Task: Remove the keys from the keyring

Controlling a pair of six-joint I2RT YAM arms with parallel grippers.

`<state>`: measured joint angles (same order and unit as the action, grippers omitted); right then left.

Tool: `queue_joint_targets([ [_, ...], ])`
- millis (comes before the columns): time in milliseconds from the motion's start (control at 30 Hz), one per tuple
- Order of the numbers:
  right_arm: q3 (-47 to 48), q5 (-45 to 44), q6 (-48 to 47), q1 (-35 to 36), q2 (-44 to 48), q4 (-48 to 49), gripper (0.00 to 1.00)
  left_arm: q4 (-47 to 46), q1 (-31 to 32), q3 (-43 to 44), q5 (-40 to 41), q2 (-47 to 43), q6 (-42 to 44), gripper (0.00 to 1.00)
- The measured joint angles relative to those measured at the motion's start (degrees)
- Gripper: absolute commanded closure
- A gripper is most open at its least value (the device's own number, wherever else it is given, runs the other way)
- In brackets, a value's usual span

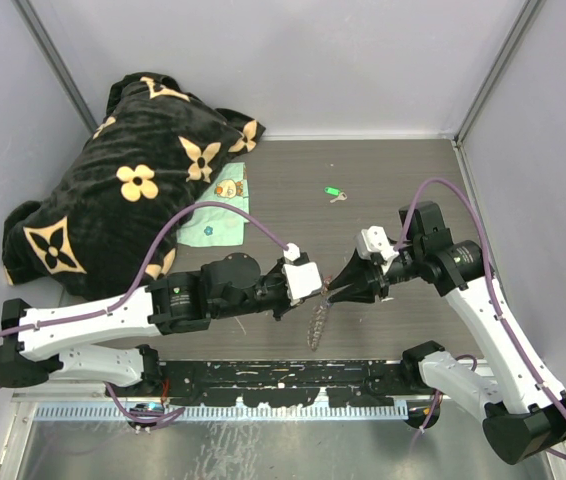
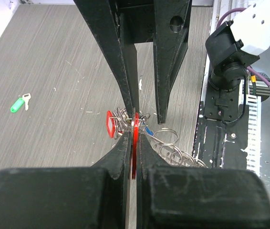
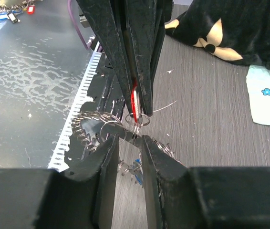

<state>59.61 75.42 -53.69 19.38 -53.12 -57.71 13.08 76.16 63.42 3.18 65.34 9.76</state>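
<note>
The keyring (image 1: 317,322) hangs between my two grippers above the table's near middle, its coiled grey rim (image 3: 85,126) trailing toward the table's edge. My left gripper (image 2: 134,139) is shut on a red key tag (image 2: 134,136) that hangs from a small split ring (image 3: 137,119). A second red tag (image 2: 110,123) and a blue one (image 2: 148,129) hang beside it. Facing it, my right gripper (image 3: 129,139) is closing its fingers on the keyring's wire, a narrow gap left between them. A green-tagged key (image 1: 333,192) lies loose on the table further back.
A black flowered blanket (image 1: 133,190) fills the back left, with a teal cloth (image 1: 215,215) at its edge. A perforated metal rail (image 1: 283,375) runs along the near table edge. Grey walls (image 1: 533,100) close in the sides and back.
</note>
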Motion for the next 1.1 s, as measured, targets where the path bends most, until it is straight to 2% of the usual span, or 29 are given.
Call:
queue_joint_targets([
  [433, -0.2, -0.3, 3.2, 0.0, 0.0, 3.3, 0.99, -0.1, 0.0, 0.0, 0.0, 0.7, -0.4, 1.0],
  [833, -0.2, -0.7, 2.9, 0.0, 0.0, 2.8, 0.99, 0.3, 0.0, 0.0, 0.0, 0.7, 0.2, 1.0],
  [1100, -0.2, -1.0, 3.1, 0.1, 0.0, 3.1, 0.99, 7.9, 0.0, 5.1, 1.1, 2.5, 4.4, 1.0],
])
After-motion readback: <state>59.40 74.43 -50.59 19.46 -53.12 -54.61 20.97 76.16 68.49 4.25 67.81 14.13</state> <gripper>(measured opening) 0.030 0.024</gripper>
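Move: The left hand still grips the red tag. The small metal ring on the tag's end lies about 2 cm to the left of the right hand and 1 cm ahead of it, level with it, and from the left hand about 2 cm to the right. The keyring's coil hangs roughly 4 cm back from the right hand, 1 cm to its left and 5 cm below. A second red tag sits some 3 cm ahead, 1 cm left and 3 cm lower. The right hand eases forward about half a centimetre towards the small ring and shuts its partly open fingers, pinching the metal at the ring's lower end just off the left fingertips, then stays there, closed. Meanwhile the left hand keeps its grip on the red tag and sinks about half a centimetre, then at the last rolls its left side up by some 5 degrees while drifting slightly forward and left. ##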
